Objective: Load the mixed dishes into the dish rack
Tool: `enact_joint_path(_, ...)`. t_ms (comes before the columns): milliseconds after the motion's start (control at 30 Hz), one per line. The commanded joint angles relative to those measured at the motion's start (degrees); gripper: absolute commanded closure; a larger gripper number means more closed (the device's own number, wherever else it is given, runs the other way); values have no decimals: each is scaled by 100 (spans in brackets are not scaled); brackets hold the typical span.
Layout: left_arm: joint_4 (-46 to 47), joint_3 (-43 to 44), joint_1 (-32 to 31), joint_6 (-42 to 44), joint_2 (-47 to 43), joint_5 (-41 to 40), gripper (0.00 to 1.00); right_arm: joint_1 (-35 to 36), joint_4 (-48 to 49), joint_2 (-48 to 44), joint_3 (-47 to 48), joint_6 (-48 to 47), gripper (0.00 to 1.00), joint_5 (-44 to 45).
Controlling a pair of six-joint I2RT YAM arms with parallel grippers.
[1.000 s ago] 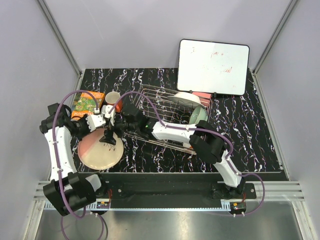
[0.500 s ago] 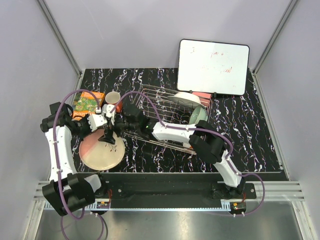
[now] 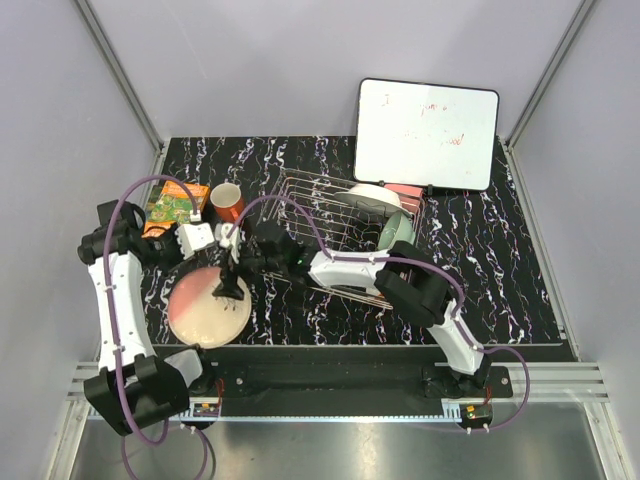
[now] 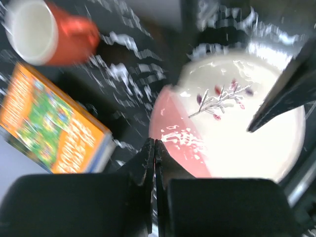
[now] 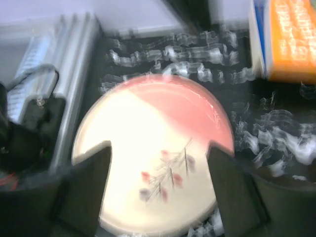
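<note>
The pink-and-cream plate (image 3: 205, 308) (image 4: 232, 128) (image 5: 153, 148) with a twig motif lies flat on the table at the front left. My right gripper (image 3: 230, 285) (image 5: 159, 148) hangs over it, open wide, both fingers above its face. My left gripper (image 3: 212, 250) (image 4: 155, 144) is shut on nothing, just off the plate's pink edge. The orange-red mug (image 3: 226, 204) (image 4: 47, 32) stands behind the plate. The dish rack (image 3: 310, 200) holds a white plate (image 3: 375, 198) and a pale green bowl (image 3: 400, 230).
A green-orange book (image 3: 172, 208) (image 4: 49, 123) (image 5: 286, 39) lies at the far left beside the mug. A whiteboard (image 3: 428, 133) leans up behind the rack. The table's front rail (image 5: 64, 74) runs close to the plate.
My left gripper has barely moved. My right gripper has come forward and down over the plate, its jaws a little narrower.
</note>
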Motion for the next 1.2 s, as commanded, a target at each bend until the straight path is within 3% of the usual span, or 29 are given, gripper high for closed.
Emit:
enact_joint_path(0,76,351,-53,-93,-282,908,100,91,-947,234,-317,102,16,-122)
enact_joint_path(367,76,334,218,-155,-98,987,100,56,-937,68,-431,156,17,44)
enact_joint_path(633,102,62,826,-567,763,654,99,82,-727,-1189,-1344,-91,16,589)
enact_joint_path(667,93,18,870,-716,929,540,82,100,-596,-1285,-1458,-82,16,616)
enact_joint_path(733,93,-175,905,-813,1071,452,61,135,-525,-1470,-1679,-108,16,686)
enact_joint_path(767,93,-263,957,-822,1158,425,46,161,-490,-1497,-1723,-126,16,704)
enact_joint_path(800,93,-342,975,-814,1194,407,37,179,-490,-1506,-1758,-135,16,730)
enact_joint_path(900,145,-633,975,-779,1326,284,27,249,-490,-1558,-1776,-196,17,783)
enact_joint_path(1167,752,-783,976,-1349,2160,-111,22,337,-156,-1814,-2057,-328,17,1108)
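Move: Beneath both hands is the plate: from the left hand its middle lies about 5 cm back, 4 cm right and 16 cm below; from the right hand, 4 cm back, 3 cm left and 12 cm below. The mug stands some 18 cm ahead and 10 cm right of the left hand, the book 17 cm ahead and 3 cm left of it. The dish rack's middle is roughly 27 cm right and 13 cm ahead of the right hand. Rising barely 3 cm with its fingers still shut, the left hand then swings left and sinks some 13 cm over the plate's left part, opening to about three quarters and tipping its fingers further down. The right hand, still open, dips and draws back and right off the plate, then lifts partway to hover by its right rim, about 7 cm further right overall. ##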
